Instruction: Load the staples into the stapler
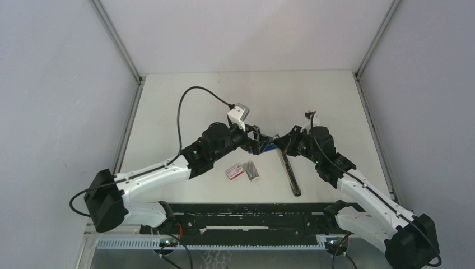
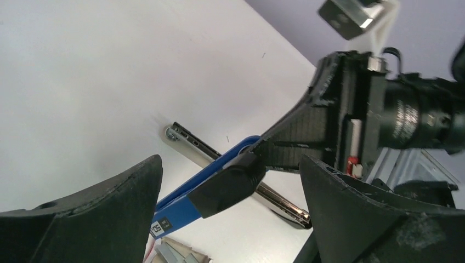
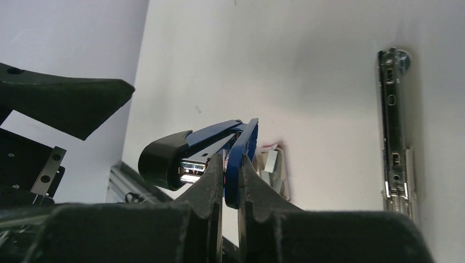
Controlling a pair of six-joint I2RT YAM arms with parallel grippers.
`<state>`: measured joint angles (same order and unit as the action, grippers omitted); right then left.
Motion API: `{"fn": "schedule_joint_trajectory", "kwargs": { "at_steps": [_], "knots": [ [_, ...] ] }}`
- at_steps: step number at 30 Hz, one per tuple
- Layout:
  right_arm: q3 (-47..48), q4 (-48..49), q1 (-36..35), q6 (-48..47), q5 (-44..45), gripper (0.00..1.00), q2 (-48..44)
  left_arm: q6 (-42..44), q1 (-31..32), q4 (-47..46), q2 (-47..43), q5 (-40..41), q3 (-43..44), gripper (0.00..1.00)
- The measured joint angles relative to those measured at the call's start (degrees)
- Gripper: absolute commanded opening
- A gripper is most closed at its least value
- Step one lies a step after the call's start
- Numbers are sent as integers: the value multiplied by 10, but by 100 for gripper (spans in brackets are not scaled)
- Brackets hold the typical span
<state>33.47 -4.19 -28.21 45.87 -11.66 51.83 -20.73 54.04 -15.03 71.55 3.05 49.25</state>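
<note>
The stapler (image 1: pixel 269 148) is blue with a black end cap (image 2: pixel 230 183) and hangs tilted above the table's middle. My right gripper (image 3: pixel 230 164) is shut on its thin blue arm (image 3: pixel 241 148). My left gripper (image 2: pixel 230 164) is open, its two fingers standing wide on either side of the black cap without touching it. The staples (image 1: pixel 252 170) lie in their grey tray beside the small red-and-white box (image 1: pixel 234 171), on the table just in front of both grippers. In the wrist views only a corner of the staples (image 2: pixel 170 255) (image 3: pixel 271 161) shows behind the stapler.
A long silver metal rail with a black base (image 1: pixel 289 171) lies flat on the table right of the staples, running towards the near edge; this rail (image 3: pixel 393 126) also shows in the right wrist view. Grey walls enclose the table (image 1: pixel 185 106) on three sides.
</note>
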Motion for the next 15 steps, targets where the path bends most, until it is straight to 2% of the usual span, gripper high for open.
{"fn": "schedule_joint_trajectory", "kwargs": {
  "at_steps": [8,15],
  "knots": [
    [0,-22,-40,-23,83,0,0,-38,0,47,89,31,64,98],
    [0,-35,-35,-32,101,0,-9,-42,0,79,104,42,73,99]
  ]
}}
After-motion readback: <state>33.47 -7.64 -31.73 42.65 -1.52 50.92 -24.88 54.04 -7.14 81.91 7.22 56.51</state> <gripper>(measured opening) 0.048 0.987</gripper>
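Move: The blue stapler hangs in the right fingers. Its black cap, which the open left hand goes for, lies about 7 cm below that hand, 2 cm to its right and 1 cm ahead. From the right hand the cap is some 3 cm to the left, level in height and reach. On the table about 23 cm below the left hand, the long silver stapler's middle lies 8 cm right and 2 cm back; the staple tray lies 4 cm left and 3 cm back. The right fingers keep their pinch on the blue stapler's base while that hand eases about 1.5 cm down and as far to the right, rolling some 5 to 10 degrees, left side down. The left hand sinks about 5 cm towards the black cap, also going 2.5 cm forward and a little right, and tips some 10 degrees, its fingers staying wide open; whether they touch the cap can't be seen. ##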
